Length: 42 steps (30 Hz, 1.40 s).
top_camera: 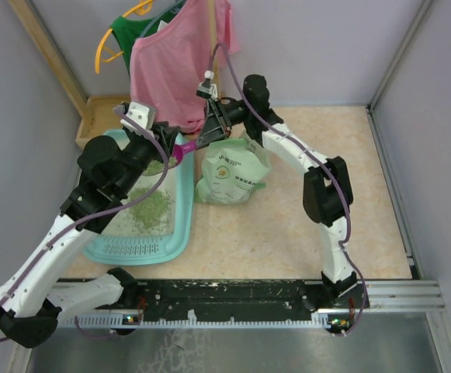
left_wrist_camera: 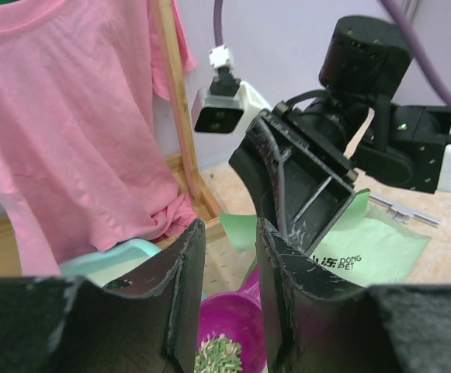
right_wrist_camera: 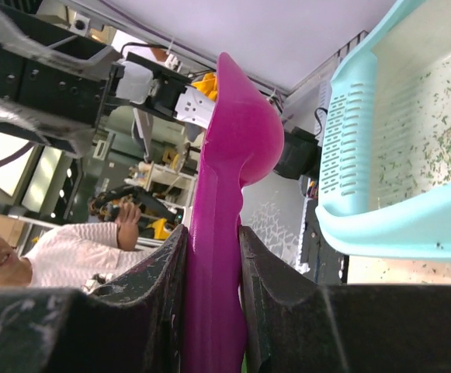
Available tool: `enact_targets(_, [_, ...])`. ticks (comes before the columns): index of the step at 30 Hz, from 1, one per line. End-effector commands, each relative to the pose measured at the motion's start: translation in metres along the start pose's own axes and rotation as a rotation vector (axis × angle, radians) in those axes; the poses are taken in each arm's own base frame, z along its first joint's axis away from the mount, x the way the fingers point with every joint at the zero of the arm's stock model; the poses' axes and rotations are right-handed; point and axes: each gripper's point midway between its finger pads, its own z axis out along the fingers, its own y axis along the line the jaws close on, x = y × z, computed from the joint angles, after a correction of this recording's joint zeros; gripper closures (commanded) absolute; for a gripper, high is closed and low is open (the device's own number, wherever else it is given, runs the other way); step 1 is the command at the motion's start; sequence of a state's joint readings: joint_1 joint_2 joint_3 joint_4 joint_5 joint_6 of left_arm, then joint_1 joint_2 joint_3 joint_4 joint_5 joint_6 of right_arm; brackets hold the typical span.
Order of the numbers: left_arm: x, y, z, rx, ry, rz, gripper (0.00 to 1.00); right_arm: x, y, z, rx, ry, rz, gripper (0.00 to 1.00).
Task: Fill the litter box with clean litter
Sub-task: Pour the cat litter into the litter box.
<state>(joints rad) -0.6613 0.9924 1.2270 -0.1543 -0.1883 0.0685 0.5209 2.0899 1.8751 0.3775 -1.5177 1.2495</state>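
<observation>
The light-teal litter box (top_camera: pixel 175 247) lies at the left of the floor, with clean litter (top_camera: pixel 152 208) scattered as green granules over its base. My right gripper (right_wrist_camera: pixel 212 233) is shut on the handle of a magenta scoop (right_wrist_camera: pixel 233 116), which it holds over the box's far right corner (top_camera: pixel 183 150). The scoop's bowl (left_wrist_camera: pixel 229 330) carries a small heap of green litter (left_wrist_camera: pixel 219 356). My left gripper (left_wrist_camera: pixel 227 233) hangs just above that bowl, open, with nothing between its fingers. In the right wrist view the box (right_wrist_camera: pixel 396 225) with its slotted grille sits to the right.
A pale green litter bag (top_camera: pixel 231 172) stands open just right of the box. Behind hang a pink shirt (top_camera: pixel 175 62) and a green one on a yellow hanger (top_camera: pixel 112 48), by a wooden post (left_wrist_camera: pixel 175 101). A wooden tray (top_camera: pixel 101 116) sits back left. Walls enclose three sides.
</observation>
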Motion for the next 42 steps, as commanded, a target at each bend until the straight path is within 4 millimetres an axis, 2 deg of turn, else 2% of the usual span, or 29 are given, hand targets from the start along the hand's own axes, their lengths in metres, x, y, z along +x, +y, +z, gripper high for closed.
enact_targets(1, [-0.012, 0.008, -0.01, -0.035, -0.033, 0.009, 0.61, -0.005, 0.014, 0.022, -0.034, 0.045, -0.141, 1.0])
enact_targets(7, [-0.037, 0.032, -0.023, -0.155, -0.088, 0.006, 0.62, -0.002, 0.011, 0.04, -0.055, 0.077, -0.156, 1.0])
enact_targets(12, [-0.048, 0.036, -0.018, -0.173, -0.086, 0.046, 0.61, -0.003, 0.017, 0.047, -0.063, 0.085, -0.182, 1.0])
enact_targets(21, [-0.054, 0.035, -0.011, -0.172, -0.101, 0.062, 0.61, -0.01, 0.015, 0.048, -0.062, 0.082, -0.192, 1.0])
enact_targets(32, [-0.056, 0.042, -0.021, -0.207, -0.114, 0.056, 0.61, -0.018, 0.007, 0.054, -0.052, 0.057, -0.206, 1.0])
enact_targets(42, [-0.052, 0.041, -0.014, -0.204, -0.095, 0.068, 0.61, -0.02, -0.016, 0.062, -0.05, 0.059, -0.2, 1.0])
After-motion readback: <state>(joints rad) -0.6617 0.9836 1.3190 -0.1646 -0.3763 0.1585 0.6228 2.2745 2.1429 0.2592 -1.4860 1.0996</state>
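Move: My right hand holds the pink scoop, loaded with litter; its bowl is about 10 cm left of that hand and 5 cm nearer my base, at hand height. The litter heap in the litter box lies some 16 cm left, about level fore and aft, and 31 cm below; the litter bag is roughly 8 cm right, 4 cm ahead and 24 cm below. From my empty left hand, the heap is about 13 cm left and 39 cm below. With my right hand I keep my grip on the scoop handle and carry the full bowl nearly 6 cm left, farther in over the litter box towards the heap, quickly at first, then creeping, with only a slight tilt of the wrist. My left hand shifts about 4 cm left and 4 cm up above the bowl, turning some 10 degrees counter-clockwise, fingers part open and empty. ##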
